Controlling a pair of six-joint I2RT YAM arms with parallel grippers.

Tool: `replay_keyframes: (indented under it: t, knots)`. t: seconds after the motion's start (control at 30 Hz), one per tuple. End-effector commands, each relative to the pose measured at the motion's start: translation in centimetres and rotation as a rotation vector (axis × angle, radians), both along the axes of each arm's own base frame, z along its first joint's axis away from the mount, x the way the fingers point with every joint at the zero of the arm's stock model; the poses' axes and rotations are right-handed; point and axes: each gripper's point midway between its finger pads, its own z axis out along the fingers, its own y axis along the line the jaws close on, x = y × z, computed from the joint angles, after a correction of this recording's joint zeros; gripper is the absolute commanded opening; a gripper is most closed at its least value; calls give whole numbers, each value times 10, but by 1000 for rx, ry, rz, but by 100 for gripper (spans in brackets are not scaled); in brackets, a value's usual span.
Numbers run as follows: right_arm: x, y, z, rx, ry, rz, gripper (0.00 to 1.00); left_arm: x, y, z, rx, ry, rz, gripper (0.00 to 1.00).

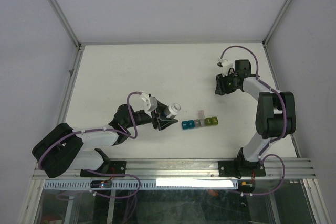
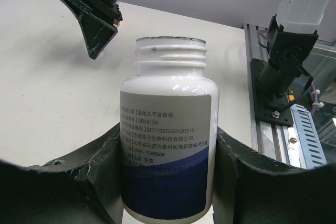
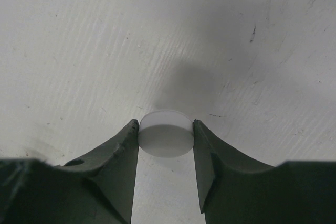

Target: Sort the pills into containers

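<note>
My left gripper (image 1: 163, 119) (image 2: 168, 136) is shut on a white bottle (image 1: 172, 110) (image 2: 168, 129) with a dark blue label. The bottle has no cap, and its threaded mouth points up; the containers (image 1: 199, 123) are a short strip of coloured cubes on the table just right of it. The grey cube's lid stands up. At the back right, my right gripper (image 1: 220, 85) (image 3: 165, 128) is shut on a round white cap (image 3: 166, 139) a little above the table. Its black fingers (image 2: 97, 27) show in the left wrist view beyond the bottle. No pills show in any view.
An aluminium rail (image 1: 173, 167) runs along the near edge, with the right arm's base (image 1: 247, 163) (image 2: 283, 61) bolted to it. White enclosure walls and posts (image 1: 73, 66) border the table on three sides.
</note>
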Motion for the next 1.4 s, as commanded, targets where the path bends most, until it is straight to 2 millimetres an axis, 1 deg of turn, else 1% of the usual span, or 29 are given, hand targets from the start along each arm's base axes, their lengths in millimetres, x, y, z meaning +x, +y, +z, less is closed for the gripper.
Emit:
replay_keyframes:
  t: [0.0, 0.03, 0.1, 0.13, 0.17, 0.2, 0.27, 0.37, 0.47, 0.57, 0.67, 0.77, 0.9, 1.0, 1.03, 1.07, 1.13, 1.17, 1.2, 1.23, 1.27, 1.3, 1.37]
  knots:
    - [22, -6, 16, -8, -62, -44, 41, 4, 5, 25, -81, -55, 30, 0]
    - [22, -6, 16, -11, -62, -47, 47, 5, 5, 25, -80, -55, 31, 0]
    - [22, -6, 16, -10, -62, -45, 55, 4, 4, 24, -80, -52, 30, 0]
    - [22, -6, 17, -8, -62, -43, 62, 5, 5, 24, -79, -52, 30, 0]
    - [21, -6, 18, -7, -64, -41, 71, 4, 4, 24, -80, -51, 30, 0]
    - [21, -5, 19, -6, -67, -36, 77, 5, 5, 24, -82, -52, 31, 0]
    - [21, -4, 25, -2, -82, -25, 82, 4, 5, 25, -84, -53, 31, 0]
    - [19, -2, 33, 5, -101, -8, 85, 4, 6, 26, -87, -53, 34, 0]
    - [16, 4, 46, 30, -130, 26, 85, 4, 6, 25, -86, -51, 38, 0]
    - [8, 18, 66, 92, -182, 99, 86, 5, 6, 23, -80, -49, 41, 0]
    - [-5, 35, 90, 171, -240, 190, 86, 6, 6, 21, -74, -47, 44, 0]
    - [-22, 53, 115, 257, -300, 296, 86, 7, 5, 21, -70, -46, 41, 0]
    - [-54, 79, 152, 403, -375, 478, 86, 6, 3, 25, -71, -50, 24, 0]
    - [-79, 92, 182, 461, -468, 631, 86, 3, 0, 27, -70, -48, 0, 0]
    - [-83, 94, 193, 468, -501, 667, 86, 2, -1, 27, -67, -45, -11, 0]
    - [-90, 97, 205, 488, -523, 704, 89, 1, -3, 29, -67, -45, -23, 0]
    - [-106, 105, 231, 562, -536, 780, 99, -2, -6, 32, -69, -44, -53, 0]
    - [-117, 108, 244, 613, -539, 827, 99, -3, -8, 33, -69, -42, -70, 0]
    - [-131, 112, 252, 670, -529, 875, 100, -5, -10, 36, -71, -42, -89, 0]
    - [-143, 118, 258, 688, -544, 929, 100, -7, -12, 37, -72, -39, -109, 0]
    - [-152, 125, 258, 657, -566, 987, 99, -9, -14, 40, -76, -37, -132, 0]
    - [-162, 132, 255, 595, -579, 1063, 99, -11, -17, 39, -72, -25, -156, 0]
    - [-176, 142, 239, 490, -609, 1197, 100, -16, -22, 40, -68, -8, -210, 0]
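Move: The right hand still pinches the white bottle cap between its fingertips, and the bare table spot for the cap is right beneath, about 1 cm down. The pill organizer lies some 17 cm back and 11 cm left of that hand, and the open bottle, already in the left hand, some 18 cm back, 23 cm left and 12 cm higher. From the left hand the cap is about 18 cm ahead, 23 cm right and 12 cm lower. The right hand sinks its last half centimetre over the bare table, opens its fingers to let go of the cap and stays there briefly, then lifts some 24 cm while drawing about 12 cm back and 12 cm left towards the bottle, its fingers opening wider and swinging from slanting down to pointing nearly level to the left. The left hand keeps its grip on the open bottle, almost still until near the end, when it starts up about 2 cm and slightly to the right. ##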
